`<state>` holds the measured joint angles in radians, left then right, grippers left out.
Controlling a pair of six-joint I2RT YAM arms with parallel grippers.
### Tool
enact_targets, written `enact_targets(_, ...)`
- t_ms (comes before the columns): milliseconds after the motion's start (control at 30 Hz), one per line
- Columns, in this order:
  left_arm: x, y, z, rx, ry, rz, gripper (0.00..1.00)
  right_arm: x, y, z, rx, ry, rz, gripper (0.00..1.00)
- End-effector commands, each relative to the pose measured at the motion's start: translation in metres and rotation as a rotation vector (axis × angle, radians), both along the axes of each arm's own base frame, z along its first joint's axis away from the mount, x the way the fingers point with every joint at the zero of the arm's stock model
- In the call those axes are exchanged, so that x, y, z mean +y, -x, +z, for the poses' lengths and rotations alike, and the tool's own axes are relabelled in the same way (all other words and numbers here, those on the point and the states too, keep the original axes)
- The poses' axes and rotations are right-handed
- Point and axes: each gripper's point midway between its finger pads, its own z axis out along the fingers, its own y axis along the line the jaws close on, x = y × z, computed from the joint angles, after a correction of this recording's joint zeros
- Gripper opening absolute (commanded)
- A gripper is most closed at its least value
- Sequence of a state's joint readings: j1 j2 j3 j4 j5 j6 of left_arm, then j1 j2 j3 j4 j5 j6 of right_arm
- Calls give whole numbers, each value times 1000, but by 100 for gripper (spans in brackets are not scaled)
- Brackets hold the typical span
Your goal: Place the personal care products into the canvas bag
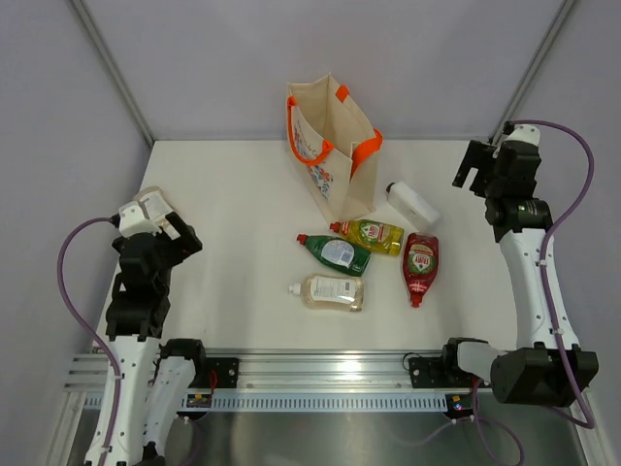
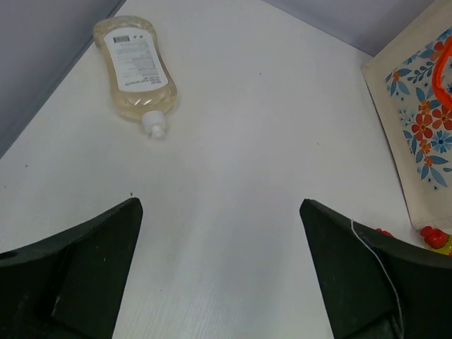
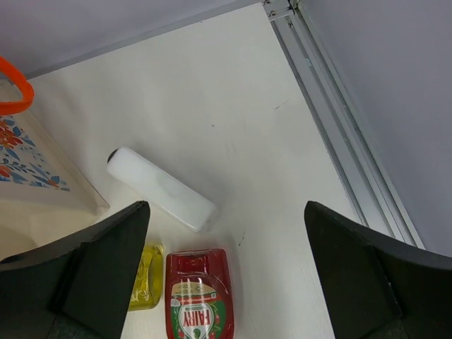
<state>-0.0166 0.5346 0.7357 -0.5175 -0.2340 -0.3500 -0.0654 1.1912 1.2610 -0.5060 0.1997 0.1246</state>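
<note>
The canvas bag [image 1: 330, 146] stands upright at the back centre, orange handles up, and its floral side [image 2: 420, 134] also shows in the left wrist view. In front of it lie a white bottle [image 1: 411, 204] [image 3: 161, 188], a yellow one [image 1: 371, 234] [image 3: 145, 277], a green one [image 1: 335, 252], a red one [image 1: 420, 267] [image 3: 198, 296] and a clear-beige one [image 1: 332, 291]. Another clear-beige bottle [image 2: 135, 67] lies by the left wall. My left gripper [image 1: 180, 238] [image 2: 220, 205] hovers open near it, holding nothing. My right gripper [image 1: 471, 167] [image 3: 226, 206] is open above the white and red bottles.
The table [image 1: 243, 194] is bounded by grey walls on the left, back and right. An aluminium rail [image 3: 339, 134] runs along its right edge. Both arm bases sit on the rail [image 1: 320, 374] at the near edge.
</note>
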Motion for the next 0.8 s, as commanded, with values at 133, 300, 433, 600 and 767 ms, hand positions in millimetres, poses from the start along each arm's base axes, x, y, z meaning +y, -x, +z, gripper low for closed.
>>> enact_targets(133, 18, -9, -29, 174, 84, 183, 99, 108, 49, 7, -39, 168, 868, 100)
enact_targets(300, 21, -54, -55, 340, 146, 188, 99, 138, 69, -15, 8, 170, 1123, 100)
enact_targets(433, 44, -89, -67, 409, 164, 275, 99, 159, 74, -36, 82, 2, 1249, 100)
enact_targets(600, 81, -131, -73, 457, 102, 395, 99, 160, 68, -46, 77, -8, 1255, 99)
enact_targets(767, 100, -173, -99, 516, 86, 392, 99, 160, 70, -60, 101, -7, 1272, 100)
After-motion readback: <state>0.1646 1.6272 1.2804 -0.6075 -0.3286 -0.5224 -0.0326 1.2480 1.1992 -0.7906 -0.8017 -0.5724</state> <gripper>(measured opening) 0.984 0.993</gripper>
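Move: For the open left hand, the left-hand clear bottle lies about 25 cm ahead, 16 cm left and 21 cm below. From the open right hand, the yellow bottle is roughly 4 cm ahead and 24 cm left; the red one 4 cm back, 9 cm left; the white one 13 cm ahead, 11 cm left, all some 26 cm below. The canvas bag stands about 14 cm ahead and 32 cm left. Left hand reaches 20 cm forward-down towards clear bottle; right swings 15 cm left towards yellow, turning 70° counter-clockwise. ##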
